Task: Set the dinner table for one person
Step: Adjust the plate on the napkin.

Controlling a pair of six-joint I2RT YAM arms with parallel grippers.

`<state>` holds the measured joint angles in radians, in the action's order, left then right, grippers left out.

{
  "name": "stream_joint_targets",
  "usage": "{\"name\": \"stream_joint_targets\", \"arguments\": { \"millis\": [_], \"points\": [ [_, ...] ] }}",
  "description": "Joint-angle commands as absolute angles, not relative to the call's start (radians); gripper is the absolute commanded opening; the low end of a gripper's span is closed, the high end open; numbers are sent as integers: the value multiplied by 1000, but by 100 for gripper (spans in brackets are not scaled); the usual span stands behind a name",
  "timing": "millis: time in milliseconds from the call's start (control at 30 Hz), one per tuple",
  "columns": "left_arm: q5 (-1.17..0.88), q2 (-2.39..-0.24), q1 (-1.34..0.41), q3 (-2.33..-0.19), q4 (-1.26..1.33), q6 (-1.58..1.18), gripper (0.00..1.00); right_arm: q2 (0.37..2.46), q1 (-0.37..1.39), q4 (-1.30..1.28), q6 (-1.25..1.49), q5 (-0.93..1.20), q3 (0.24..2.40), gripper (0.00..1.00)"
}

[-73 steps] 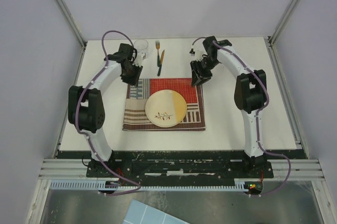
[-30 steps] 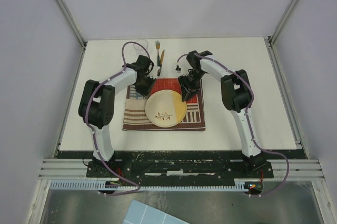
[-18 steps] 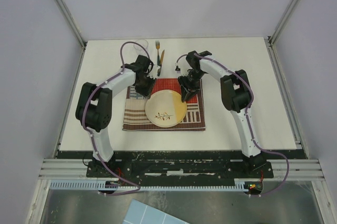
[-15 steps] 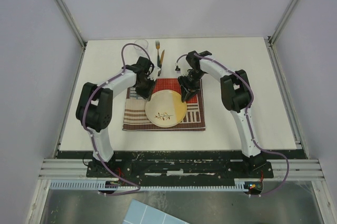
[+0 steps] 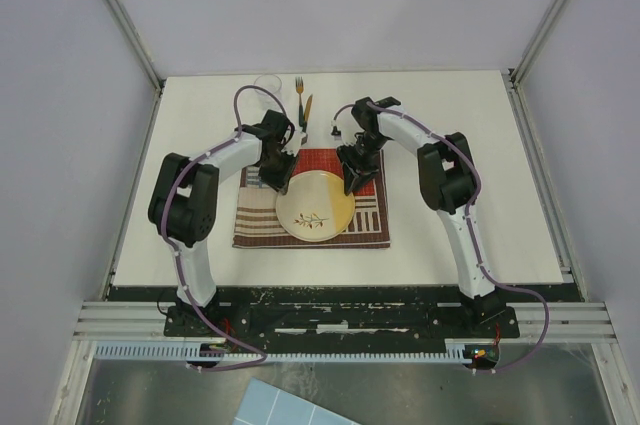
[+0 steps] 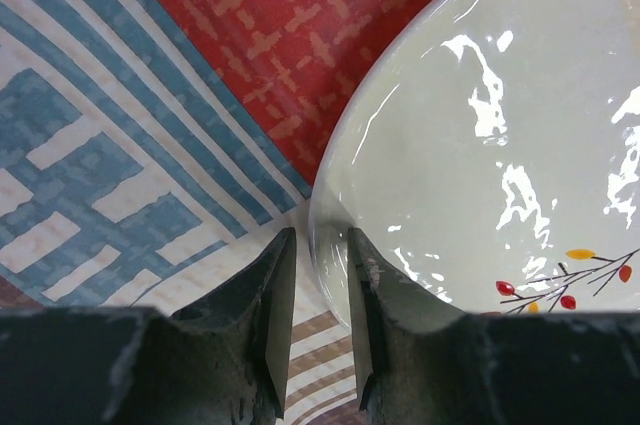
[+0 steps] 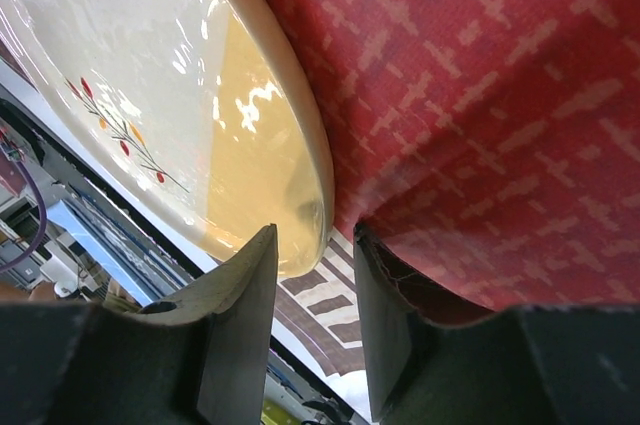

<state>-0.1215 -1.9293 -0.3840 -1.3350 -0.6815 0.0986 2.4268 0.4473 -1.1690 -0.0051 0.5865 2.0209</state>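
A cream plate (image 5: 315,207) with a twig pattern lies on a striped patchwork placemat (image 5: 262,227) on the white dinner table (image 5: 450,125). My left gripper (image 5: 283,177) is at the plate's far-left rim. Seen from the left wrist, the plate (image 6: 480,145) has its rim between the fingers of my left gripper (image 6: 318,237), and a strip of placemat (image 6: 120,145) shows beside the rim. My right gripper (image 5: 352,177) is at the far-right rim. In the right wrist view, my right gripper (image 7: 314,230) also straddles the plate (image 7: 150,65), with placemat (image 7: 480,95) visible in the gap.
A clear glass (image 5: 266,85), a fork (image 5: 299,93) and a knife (image 5: 306,117) lie at the far side of the table, just behind the placemat. Metal frame rails (image 5: 330,320) run along the near edge by the arm bases.
Both grippers came from the far side of the placemat inward and down to the plate's rim. Over the last second they have hardly shifted, and the plate has stayed where it was.
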Motion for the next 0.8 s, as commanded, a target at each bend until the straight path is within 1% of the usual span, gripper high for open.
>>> {"name": "stream_joint_targets", "arguments": {
  "millis": [0,33,67,133,167,200,267,533,767],
  "points": [
    [-145,-1969,-388,-1340,-653,70,33,2423,463,-1188,-29,586,2048,42],
    [-144,-1973,-389,-1337,-648,71,33,2424,463,-1190,-32,587,2048,36],
    [-145,-1979,-389,-1336,-648,71,31,2424,463,-1190,-33,586,2048,27],
    [-151,-1989,-389,-1336,-649,73,24,2425,463,-1193,-37,591,2048,9],
    [-152,-1990,-389,-1336,-648,74,19,2427,463,-1195,-42,594,2048,3],
    [-154,-1992,-389,-1336,-647,76,11,2427,464,-1196,-44,597,2046,2],
    [-155,-1992,-389,-1338,-648,78,3,2425,465,-1197,-49,603,2046,2],
    [-160,-1997,-395,-1372,-662,85,3,2402,474,-1204,-60,607,2050,2],
    [-168,-2042,-407,-1459,-692,100,3,2380,484,-1218,-68,611,2058,2]
  ]
}}
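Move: The plate's far-left rim already sits between the left hand's open fingers, its middle about 7 cm to the right, 4 cm back and roughly 1 cm lower. The napkin's middle lies beneath it, about 6 cm right and 2 cm back of that hand, while the knife lies about 18 cm ahead and 4 cm right. The right hand straddles the far-right rim, with the plate's middle about 7 cm to its left, 3 cm back and 1 cm below. Both grippers shut almost together from less than half open, the right slightly sooner, and begin to pinch the plate's rim on its far-left and far-right sides, one finger inside the rim and one outside. Neither hand travels as much as half a centimetre; they stay low over the napkin and keep the pinch, with the left wrist tipping by barely 5 degrees near the end. ##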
